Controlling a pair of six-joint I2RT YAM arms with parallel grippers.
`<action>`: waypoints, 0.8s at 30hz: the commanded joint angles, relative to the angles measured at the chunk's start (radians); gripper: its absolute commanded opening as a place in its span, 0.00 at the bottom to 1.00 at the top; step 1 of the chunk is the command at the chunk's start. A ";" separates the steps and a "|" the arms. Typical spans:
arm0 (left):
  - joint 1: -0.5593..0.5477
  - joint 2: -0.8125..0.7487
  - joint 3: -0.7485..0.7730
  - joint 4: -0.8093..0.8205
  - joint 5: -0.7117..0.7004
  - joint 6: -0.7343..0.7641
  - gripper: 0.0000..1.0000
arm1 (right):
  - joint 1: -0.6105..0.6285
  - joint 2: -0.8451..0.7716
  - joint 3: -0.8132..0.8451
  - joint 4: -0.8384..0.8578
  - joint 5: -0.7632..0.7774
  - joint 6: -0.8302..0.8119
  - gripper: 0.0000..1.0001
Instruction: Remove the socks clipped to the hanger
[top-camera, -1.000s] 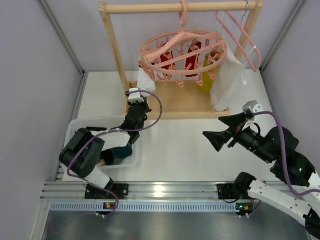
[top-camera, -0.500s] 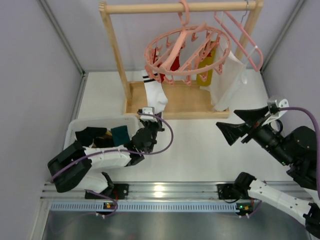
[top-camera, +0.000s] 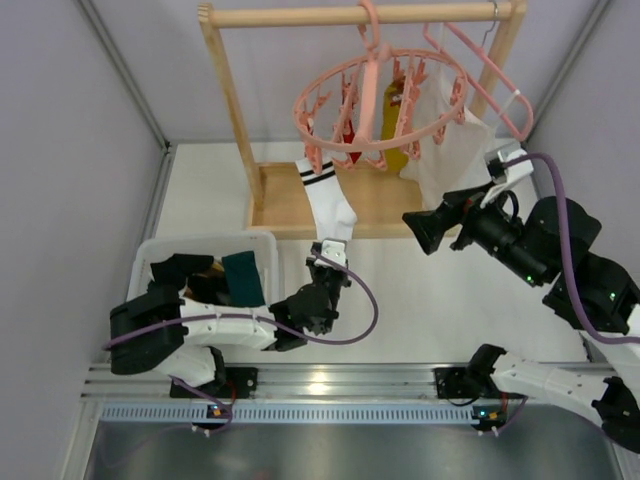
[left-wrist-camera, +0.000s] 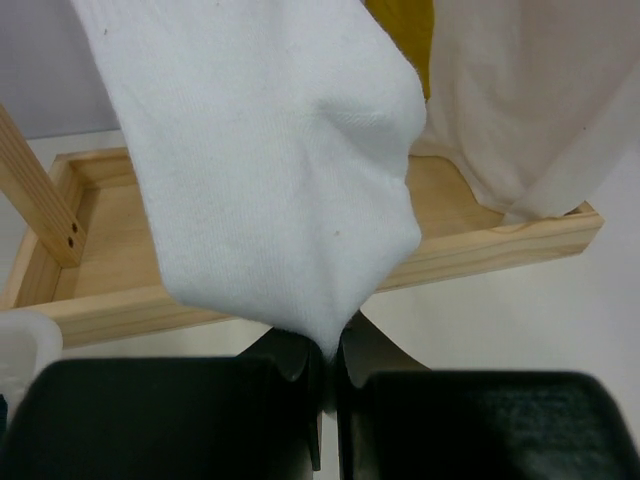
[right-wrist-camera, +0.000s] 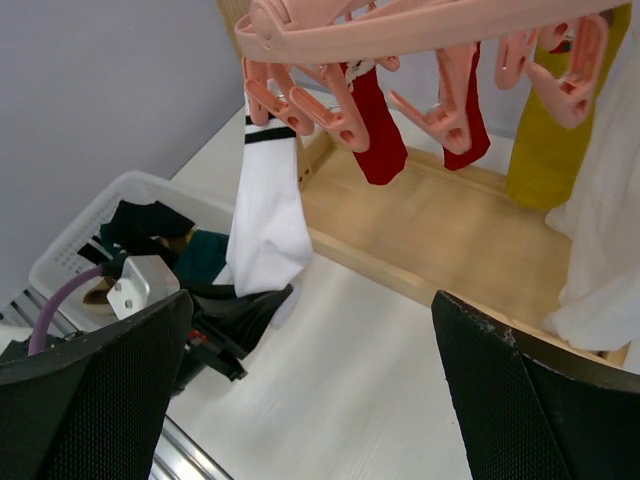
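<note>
The round pink hanger (top-camera: 375, 95) hangs tilted from the wooden rack's rail. A white sock with black stripes (top-camera: 326, 195) is still clipped to the hanger's left rim. My left gripper (top-camera: 337, 244) is shut on its toe and holds it stretched down toward the near side. In the left wrist view the sock (left-wrist-camera: 270, 170) fills the frame and its tip is pinched in that gripper (left-wrist-camera: 328, 352). Two red socks (right-wrist-camera: 375, 130) and a mustard yellow sock (right-wrist-camera: 548, 150) hang from other clips. My right gripper (top-camera: 425, 230) is open and empty, below the ring's right side.
A white cloth bag (top-camera: 450, 150) hangs on the plain pink hanger (top-camera: 490, 75) at the right. The rack's wooden base tray (top-camera: 385, 205) lies under the ring. A white basket (top-camera: 150, 255) at the left holds a dark teal sock (top-camera: 243, 277) and black socks.
My left gripper kept hold of the white sock's toe and pulled it right and toward the near side. The ring swung and tilted. My right gripper moved up toward the ring.
</note>
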 joint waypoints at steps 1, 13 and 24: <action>-0.028 0.038 0.072 0.046 -0.101 0.099 0.00 | -0.012 0.047 0.069 -0.033 -0.024 -0.014 1.00; -0.140 0.240 0.302 0.048 -0.105 0.324 0.00 | -0.012 0.153 0.200 -0.110 -0.116 -0.025 0.99; -0.195 0.372 0.429 0.046 -0.090 0.461 0.00 | -0.011 0.235 0.292 -0.165 -0.139 -0.040 0.97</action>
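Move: The clip holding the striped white sock is about 15 cm to the right hand's left, 10 cm ahead and some 4 cm above; from the left hand, already gripping the toe, it lies about 21 cm up, 6 cm ahead and 2 cm left. From the right hand, the nearest red sock hangs roughly 17 cm ahead, 9 cm left, about level, and the yellow sock about 20 cm straight ahead, 3 cm lower. Keeping its pinch on the toe, the left hand draws the white sock about 10 cm to the right and some 3 cm back towards the base, in front of the right gripper, rolling about 20 degrees so that its left side rises. The right hand, fingers still wide open, eases about 4 cm left towards the sock's clip, turning slightly counter-clockwise, and touches nothing yet. ##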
